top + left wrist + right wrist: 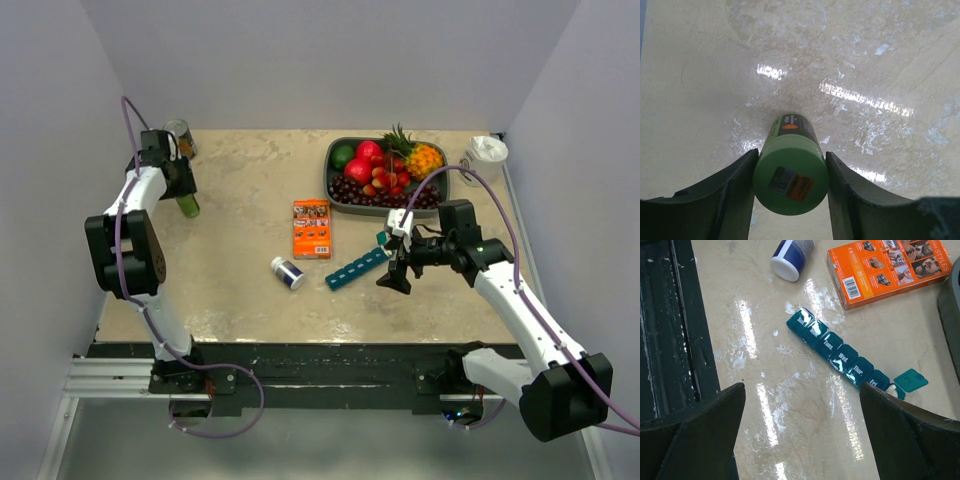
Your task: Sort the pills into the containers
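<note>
The containers are a teal strip of day-labelled compartments (356, 268) (840, 352) lying slantwise on the table. Its end lid (910, 380) stands open, and small white bits (891, 389), perhaps pills, show there, partly behind my right finger. My right gripper (392, 262) (802, 390) hovers wide open over bare table just beside the strip's open end, holding nothing. Far left at the back, my left gripper (183, 185) (790, 157) is shut on the cap of an upright green bottle (188, 206) (790, 175).
A white and blue pill bottle (287, 272) (791, 257) lies on its side left of the strip. An orange box (311, 227) (890, 267) lies behind it. A grey fruit tray (335, 180) sits back right, a can (181, 135) back left, a white cup (486, 152) at the far right.
</note>
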Motion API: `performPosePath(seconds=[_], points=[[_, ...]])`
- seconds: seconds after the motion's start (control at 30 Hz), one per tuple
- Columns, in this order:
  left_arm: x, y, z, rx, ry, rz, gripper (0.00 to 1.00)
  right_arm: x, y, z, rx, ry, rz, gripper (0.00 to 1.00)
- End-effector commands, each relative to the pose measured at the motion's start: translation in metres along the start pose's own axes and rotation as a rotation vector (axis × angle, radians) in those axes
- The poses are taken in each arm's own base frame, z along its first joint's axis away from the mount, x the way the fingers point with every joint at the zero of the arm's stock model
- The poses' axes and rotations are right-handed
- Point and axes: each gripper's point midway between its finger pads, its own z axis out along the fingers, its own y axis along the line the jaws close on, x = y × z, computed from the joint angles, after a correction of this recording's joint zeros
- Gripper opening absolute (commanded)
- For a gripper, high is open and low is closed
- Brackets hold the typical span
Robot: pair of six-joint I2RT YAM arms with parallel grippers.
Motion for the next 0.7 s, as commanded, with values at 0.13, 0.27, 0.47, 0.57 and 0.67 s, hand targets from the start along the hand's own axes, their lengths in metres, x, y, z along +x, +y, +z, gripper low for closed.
performPosePath(seconds=[0.13, 0.27, 0.47, 0.57, 0.67], points=[[-0.026, 0.009, -0.012, 0.0, -0.057, -0.04, 0.52, -0.005, -0.005, -0.004, 0.03, -0.025, -0.021, 0.99], [-0.041, 0.008, -0.031, 0.017, -0.112, -0.054, 0.76, -0.004, -0.006, -0.004, 0.032, -0.022, -0.019, 0.99], [-0.062, 0.001, -0.068, 0.065, -0.209, -0.059, 0.89, -0.004, -0.007, -0.006, 0.042, -0.022, -0.019, 0.99], [-0.072, -0.005, -0.098, 0.105, -0.291, -0.055, 0.9, -0.004, -0.01, -0.007, 0.05, -0.022, -0.016, 0.99], [-0.077, -0.02, -0.136, 0.203, -0.39, -0.047, 0.97, -0.003, -0.011, -0.008, 0.053, -0.022, -0.012, 0.99]])
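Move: The left hand has the green bottle pinched by its top, bottle middle about 3 cm below the hand point, over the spot where it is to stand. The tin can is some 20 cm ahead and 5 cm left of it. The orange box is about 40 cm right and 6 cm back, the white bottle about 34 cm right and 20 cm back. From the right hand, the green bottle is roughly 62 cm left, 25 cm ahead and 10 cm lower. Easing barely down and just under 1 cm left, the left hand holds the green bottle upright on its spot and spreads its fingers from about half to nearly full opening, letting go of the cap. It then climbs faster and faster straight up, about 9 cm clear of the bottle, its fingers tipping up some 10 degrees towards forward. ##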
